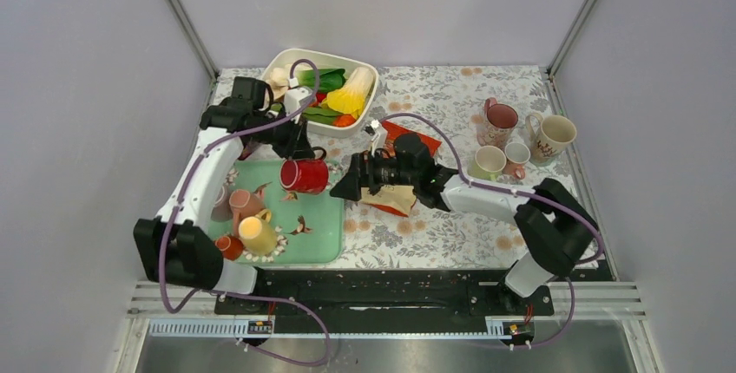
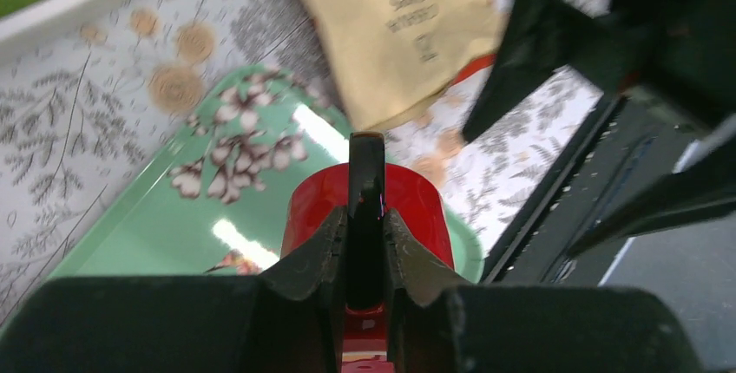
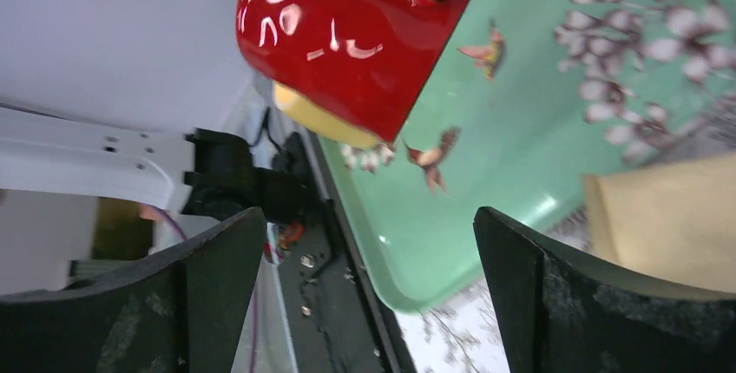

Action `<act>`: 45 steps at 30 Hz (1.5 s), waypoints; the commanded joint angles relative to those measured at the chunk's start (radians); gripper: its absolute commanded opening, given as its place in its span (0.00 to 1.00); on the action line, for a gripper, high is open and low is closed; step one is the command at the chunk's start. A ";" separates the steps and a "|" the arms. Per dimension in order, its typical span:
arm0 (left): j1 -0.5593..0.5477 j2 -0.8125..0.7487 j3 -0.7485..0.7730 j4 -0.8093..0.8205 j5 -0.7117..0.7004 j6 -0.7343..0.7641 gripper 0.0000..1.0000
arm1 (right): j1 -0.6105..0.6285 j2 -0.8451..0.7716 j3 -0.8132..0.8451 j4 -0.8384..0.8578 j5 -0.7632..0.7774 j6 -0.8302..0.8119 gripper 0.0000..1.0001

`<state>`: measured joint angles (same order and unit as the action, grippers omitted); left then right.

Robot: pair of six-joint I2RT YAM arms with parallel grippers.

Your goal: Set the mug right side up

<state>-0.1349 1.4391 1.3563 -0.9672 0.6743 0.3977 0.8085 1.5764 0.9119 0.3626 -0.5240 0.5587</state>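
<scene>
A red mug point(image 1: 304, 175) with a black handle hangs on its side above the green floral tray point(image 1: 321, 243). My left gripper point(image 1: 299, 149) is shut on the mug's black handle point(image 2: 366, 173), seen between its fingers in the left wrist view, with the red mug body point(image 2: 417, 204) below. My right gripper point(image 1: 347, 184) is open and empty just right of the mug. The right wrist view shows the red mug point(image 3: 338, 35) ahead and above its open fingers point(image 3: 217, 278), not touching it.
The tray holds a yellow mug point(image 1: 259, 236), a pink cup point(image 1: 243, 204) and a small orange cup point(image 1: 229, 245). A white bin of toy food point(image 1: 325, 91) stands behind. A tan packet point(image 1: 395, 199) lies under the right arm. Several mugs point(image 1: 499, 123) stand at the right.
</scene>
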 commanded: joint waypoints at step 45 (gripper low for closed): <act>0.024 -0.428 -0.419 0.240 -0.267 0.109 0.99 | -0.905 -0.408 0.319 -1.012 0.837 -0.509 0.00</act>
<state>-0.1162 1.0164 0.9356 -0.7895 0.4095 0.4759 0.0635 1.1126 1.1835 -0.7101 0.2462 0.0570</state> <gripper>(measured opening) 0.988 0.162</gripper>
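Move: The red mug, held in the left fingers, is about 11 cm to the open right hand's left, 1 cm ahead and nearly level with it. From the left hand the mug's middle is 4 cm back, 1 cm right and 4 cm down; the right gripper waits some 12 cm right, 6 cm back and 3 cm lower. From the right hand, the green mug stands about 35 cm right and 6 cm ahead, with the small pink mug 7 cm to the right of it. Both hands rise about 7 cm; right pinches the red mug, left releases, right carries it some 45 cm rightward. ##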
